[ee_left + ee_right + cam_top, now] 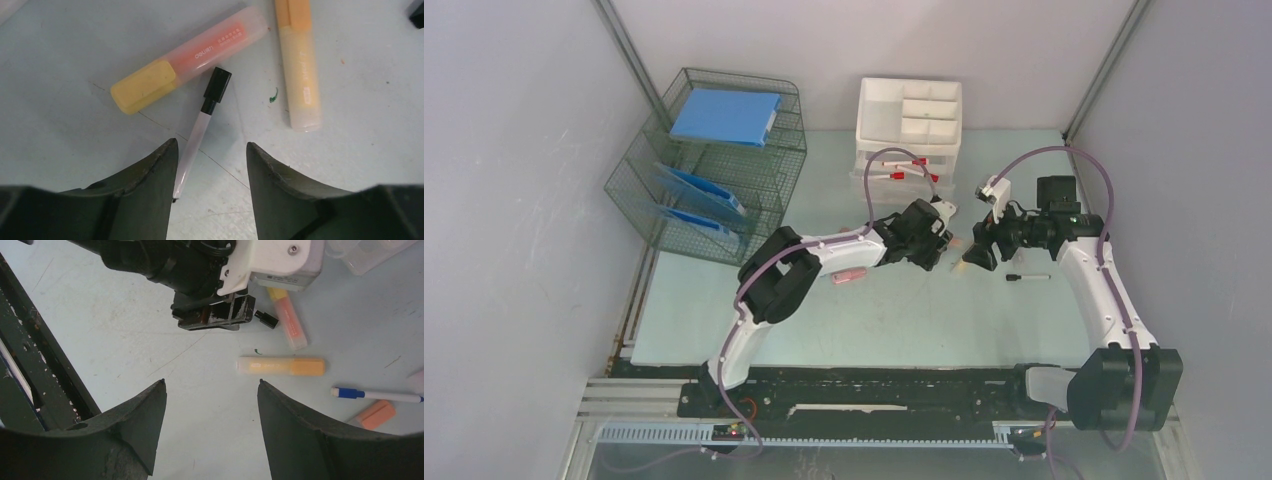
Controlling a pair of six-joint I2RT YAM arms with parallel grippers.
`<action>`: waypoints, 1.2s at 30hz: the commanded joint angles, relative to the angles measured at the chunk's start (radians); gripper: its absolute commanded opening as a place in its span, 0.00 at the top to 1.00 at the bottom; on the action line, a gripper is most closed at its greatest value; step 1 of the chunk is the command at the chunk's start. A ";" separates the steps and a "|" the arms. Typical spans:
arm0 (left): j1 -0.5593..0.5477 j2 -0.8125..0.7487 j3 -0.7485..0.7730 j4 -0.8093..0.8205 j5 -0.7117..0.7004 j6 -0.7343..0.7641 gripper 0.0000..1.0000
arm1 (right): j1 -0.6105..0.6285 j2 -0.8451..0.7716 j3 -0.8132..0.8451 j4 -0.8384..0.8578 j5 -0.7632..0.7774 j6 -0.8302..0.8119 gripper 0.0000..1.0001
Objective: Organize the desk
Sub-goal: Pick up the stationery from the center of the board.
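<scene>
My left gripper [940,250] hangs low over the pale mint-green desk [874,320], open. In the left wrist view its jaws [210,146] straddle a thin white pen with a black cap [201,131]. The pen lies on the desk, its tail end against the left finger [150,175]. Just beyond lie an orange highlighter with a yellow cap [190,57] and a pale orange highlighter [299,65]. My right gripper [972,260] faces the left one from the right. It stands open [210,382] above bare desk, with the pale orange highlighter [281,366] just ahead.
A wire rack [714,165] holding blue folders stands back left, and a white drawer organiser [910,125] back centre. A pink marker [848,277] lies under the left forearm. A black-capped pen [1028,277], a blue-capped pen [375,395] and an orange-capped highlighter [377,414] lie right.
</scene>
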State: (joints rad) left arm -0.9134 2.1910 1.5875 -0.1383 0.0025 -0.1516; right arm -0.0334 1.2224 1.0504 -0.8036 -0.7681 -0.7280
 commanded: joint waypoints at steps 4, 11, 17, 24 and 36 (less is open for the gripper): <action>0.000 0.059 0.096 -0.058 -0.048 0.050 0.42 | -0.005 0.003 0.014 -0.009 -0.008 -0.016 0.25; 0.000 0.064 0.097 -0.070 -0.045 0.050 0.54 | -0.005 0.004 0.013 -0.012 -0.011 -0.017 0.25; -0.006 0.045 0.069 -0.075 -0.036 0.040 0.67 | -0.005 0.002 0.014 -0.012 -0.013 -0.017 0.26; -0.026 0.022 0.019 -0.069 -0.039 0.030 0.81 | -0.005 0.000 0.015 -0.012 -0.016 -0.018 0.26; -0.060 -0.272 -0.292 0.131 -0.095 0.019 1.00 | -0.006 -0.004 0.015 -0.014 -0.020 -0.019 0.25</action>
State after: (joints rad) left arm -0.9592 2.0995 1.4052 -0.1040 -0.0605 -0.1234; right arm -0.0334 1.2270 1.0504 -0.8047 -0.7692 -0.7319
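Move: The stationery to be gripped, the black-capped marker, lies almost under the left hand: about 2 cm ahead, 1 cm right and 2 cm lower. The pink highlighter lies some 7 cm ahead of the hand and 6 cm right, the yellow highlighter about 1 cm ahead and 14 cm right, both also 2 cm below. From the idle right hand, the marker is roughly 8 cm ahead, 11 cm left and 15 cm below. The left fingers close from a little over half open and pinch the marker's white body below its black cap, after the hand has settled the last 2 cm down with a touch forward. The hand then draws the marker back about 4 cm and slightly over 2 cm left, away from the two highlighters, staying low, the wrist barely turning. ##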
